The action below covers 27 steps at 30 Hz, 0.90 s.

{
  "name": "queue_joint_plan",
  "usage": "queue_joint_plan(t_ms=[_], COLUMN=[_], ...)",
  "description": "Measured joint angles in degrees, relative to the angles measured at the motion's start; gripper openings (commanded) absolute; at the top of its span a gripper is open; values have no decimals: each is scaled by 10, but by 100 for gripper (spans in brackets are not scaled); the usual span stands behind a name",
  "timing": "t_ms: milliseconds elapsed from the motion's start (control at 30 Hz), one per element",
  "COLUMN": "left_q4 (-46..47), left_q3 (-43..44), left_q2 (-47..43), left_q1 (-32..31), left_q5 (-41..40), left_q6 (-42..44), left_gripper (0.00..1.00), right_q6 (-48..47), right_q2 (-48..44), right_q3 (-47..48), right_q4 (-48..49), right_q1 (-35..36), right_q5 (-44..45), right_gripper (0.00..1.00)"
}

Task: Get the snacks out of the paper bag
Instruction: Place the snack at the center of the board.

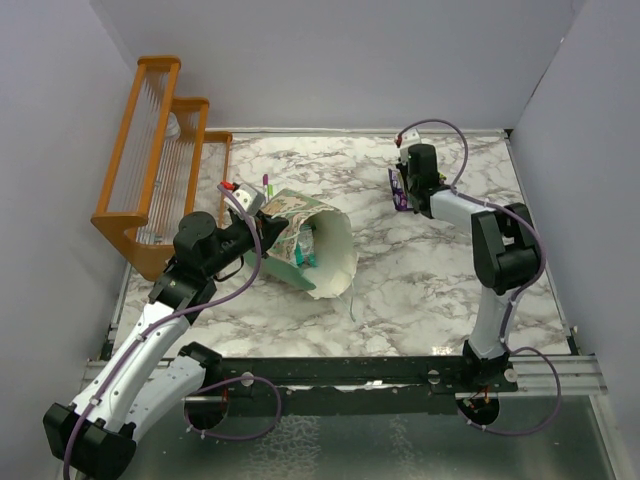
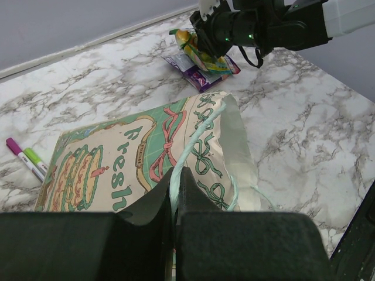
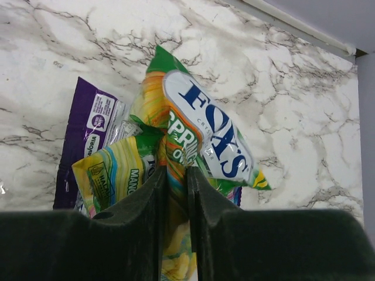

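Observation:
The mint-green paper bag (image 1: 322, 232) lies on its side, mouth toward the table's middle, printed face up (image 2: 117, 164). My left gripper (image 1: 258, 228) is shut on the bag's pale green handle at the mouth (image 2: 176, 172). Something teal shows inside the mouth (image 1: 303, 256). My right gripper (image 1: 403, 188) is at the far right, shut on a green and yellow snack packet (image 3: 202, 132), held low over the marble. A purple packet (image 3: 88, 132) lies beneath it. The left wrist view shows these packets (image 2: 199, 64) under the right gripper (image 2: 214, 35).
An orange wooden rack (image 1: 160, 170) stands at the far left against the wall. Two markers with purple and green caps (image 2: 26, 158) lie just behind the bag. Grey walls close the table on three sides.

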Motion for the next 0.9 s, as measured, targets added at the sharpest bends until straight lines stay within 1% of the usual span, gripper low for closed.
queue_joint_plan(t_ms=[133,233,400,600,667,767,833,900], left_q4=[0,0,0,2,2,3,4,9], left_q3=[0,0,0,0,0,0,0,-2], left_q2=[0,0,0,0,0,0,0,-1], left_q1=[0,0,0,0,0,0,0,0], left_q5=[0,0,0,1,1,2,4,7], left_q6=[-1,-1,-2,-2,-2,-2,-2,-2], left_gripper=[0,0,0,0,0,0,0,0], right_q6=[3,4,2,19,28,32,33,35], right_q2=[-30,-33,-17,-1,-1,-1,-6,-19], right_q3=[-23,-29,-38,-38,-38,-38,-40,-44], right_q4=[-7,-7,11,23,22,22,20,2], right_q1=[0,0,-2,-6,-10,-13,-14,-15], right_q5=[-1,-2,-1,-12,-22,-29,-32,-38], right_gripper=[20,20,30,31,33,44,49,56])
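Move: The yellow snack is still between the right fingers, its middle about 3 cm ahead of that hand, straight in line and 3 cm below. Under it the purple snack lies some 2 cm ahead, 3 cm to the left and 5 cm below; the paper bag is roughly 20 cm back and 33 cm left, near the hand's height. From the left hand the yellow snack is about 30 cm ahead, 40 cm right and 24 cm lower. With the yellow snack between its partly parted fingers, the right hand eases back about 1.5 cm with a slight rise, then dips some 3 cm towards the purple snack to set the yellow one down. Near the bottom the fingers spread, from about a fifth to nearly half open, one on each side of the yellow snack, and the hand starts drawing back again with barely any lift. ##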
